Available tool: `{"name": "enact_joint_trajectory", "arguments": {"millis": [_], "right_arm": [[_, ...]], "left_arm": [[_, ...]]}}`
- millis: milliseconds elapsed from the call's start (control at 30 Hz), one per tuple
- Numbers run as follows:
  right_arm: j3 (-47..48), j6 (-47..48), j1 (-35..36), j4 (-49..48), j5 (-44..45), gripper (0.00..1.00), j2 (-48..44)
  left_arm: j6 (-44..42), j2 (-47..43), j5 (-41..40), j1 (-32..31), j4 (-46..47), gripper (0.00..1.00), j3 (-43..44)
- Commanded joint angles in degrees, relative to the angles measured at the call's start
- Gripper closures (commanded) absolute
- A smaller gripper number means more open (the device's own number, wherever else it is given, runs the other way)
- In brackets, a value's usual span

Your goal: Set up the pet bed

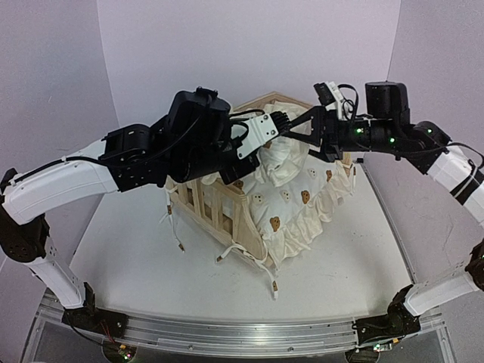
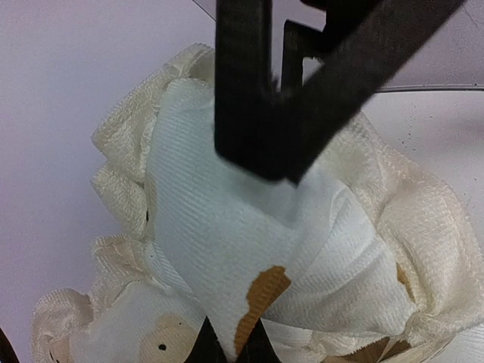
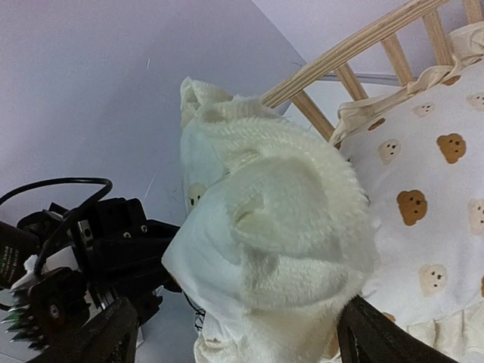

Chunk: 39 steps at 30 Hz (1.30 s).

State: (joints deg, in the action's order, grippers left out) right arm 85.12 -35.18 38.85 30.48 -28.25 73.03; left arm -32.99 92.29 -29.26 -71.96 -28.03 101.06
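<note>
The pet bed's pine frame (image 1: pixel 215 215) stands mid-table with the cream bear-print cushion (image 1: pixel 302 198) lying in it, ruffles hanging over the front right. The small matching pillow (image 1: pixel 281 156) hangs above the cushion's back end. My left gripper (image 2: pixel 231 349) is shut on a fold of the pillow (image 2: pixel 227 227) at a brown bear print. My right gripper (image 3: pixel 238 342) is open, its fingers (image 3: pixel 378 336) standing wide on either side of the pillow (image 3: pixel 287 227). In the top view the two grippers meet tip to tip over the bed, the left gripper (image 1: pixel 278 125) beside the right gripper (image 1: pixel 305 127).
Slatted rails (image 3: pixel 355 45) rise behind the cushion (image 3: pixel 435 189). Loose ties with wooden ends (image 1: pixel 178 243) trail onto the white table (image 1: pixel 128 249) on the near left of the frame. Purple walls close in behind and on both sides.
</note>
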Motion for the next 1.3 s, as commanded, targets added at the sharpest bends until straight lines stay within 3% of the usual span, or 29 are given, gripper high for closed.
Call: {"name": "enact_joint_trajectory", "arguments": {"millis": [0,67,133,167,200,233,300,367,533,633,1000,1267], "right_arm": [[-0.78,-4.05,1.75,-11.78,-3.88,0.16,4.02],[-1.16,-5.55,1.75,-14.29,-4.44,0.25,6.04],[-1.27,-6.97,1.75,-16.35,-5.22,0.46,7.73],[-1.59,-7.71,1.71,-17.01,-4.45,0.61,7.78],[-2.5,-8.85,1.33,-18.19,-2.55,0.85,7.17],[-3.67,-10.52,0.59,-20.03,-0.81,0.99,6.23],[-6.3,-13.28,-1.73,-23.78,2.77,1.0,4.0],[-8.21,-15.33,-4.94,-26.58,4.96,1.0,2.16],[-14.05,-27.17,-15.89,-41.28,3.79,1.0,2.28],[-16.13,-32.4,-20.58,-48.12,5.32,1.0,4.62],[-9.05,-45.42,-25.12,-63.47,0.42,1.0,25.59],[-6.85,-45.36,-29.58,-62.35,-4.81,1.0,36.05]], "left_arm": [[0.56,-1.34,1.07,0.02,2.72,1.0,3.87],[1.15,-0.99,1.56,0.02,2.68,1.0,3.9],[1.74,-0.89,1.41,0.04,2.64,1.0,3.92],[2.6,-1.05,1.01,0.01,2.59,0.92,3.77],[3.71,-1.41,0.74,0.1,2.55,0.71,3.38],[4.92,-1.79,0.52,0.22,2.17,0.48,2.95],[10.22,-3.39,-1.12,0.55,0.93,0.34,2.81],[17.14,-6.61,2.17,2.95,-1.66,0.25,2.64],[34.9,-16.69,10.21,10.96,-2.15,0.17,-2.12],[39.97,-19.83,11.81,12.68,-2.67,0.15,-3.95],[43.85,-16.16,18.75,13.51,-2.55,0.15,-6.53],[43.98,-14.6,20.82,13.6,-2.13,0.16,-7.08]]}}
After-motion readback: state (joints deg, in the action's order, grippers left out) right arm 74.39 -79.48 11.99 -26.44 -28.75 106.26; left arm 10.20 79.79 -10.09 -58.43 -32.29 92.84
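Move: My left hand still grips the small pillow, whose middle is about 4 cm right, 3 cm ahead and 4 cm below it; from my open right hand it is about 3 cm left, 1 ahead and 5 below. From the right hand, the mattress's head end is some 31 cm ahead, 3 right and 17 below, the headboard 42 ahead, 6 right and 13 below. The near rail's corner post is 5 cm ahead of my left hand, 18 below. I ease my right hand about 5 cm left and slightly forward and down, shutting its fingers on the pillow, then carry it forward and right, finally down onto the mattress's head end, some 30 cm overall, turning that hand about 30 degrees clockwise. My left fingers open wide and let go; that hand backs off left and up about 15 cm, then returns partway right and down, staying clear. ##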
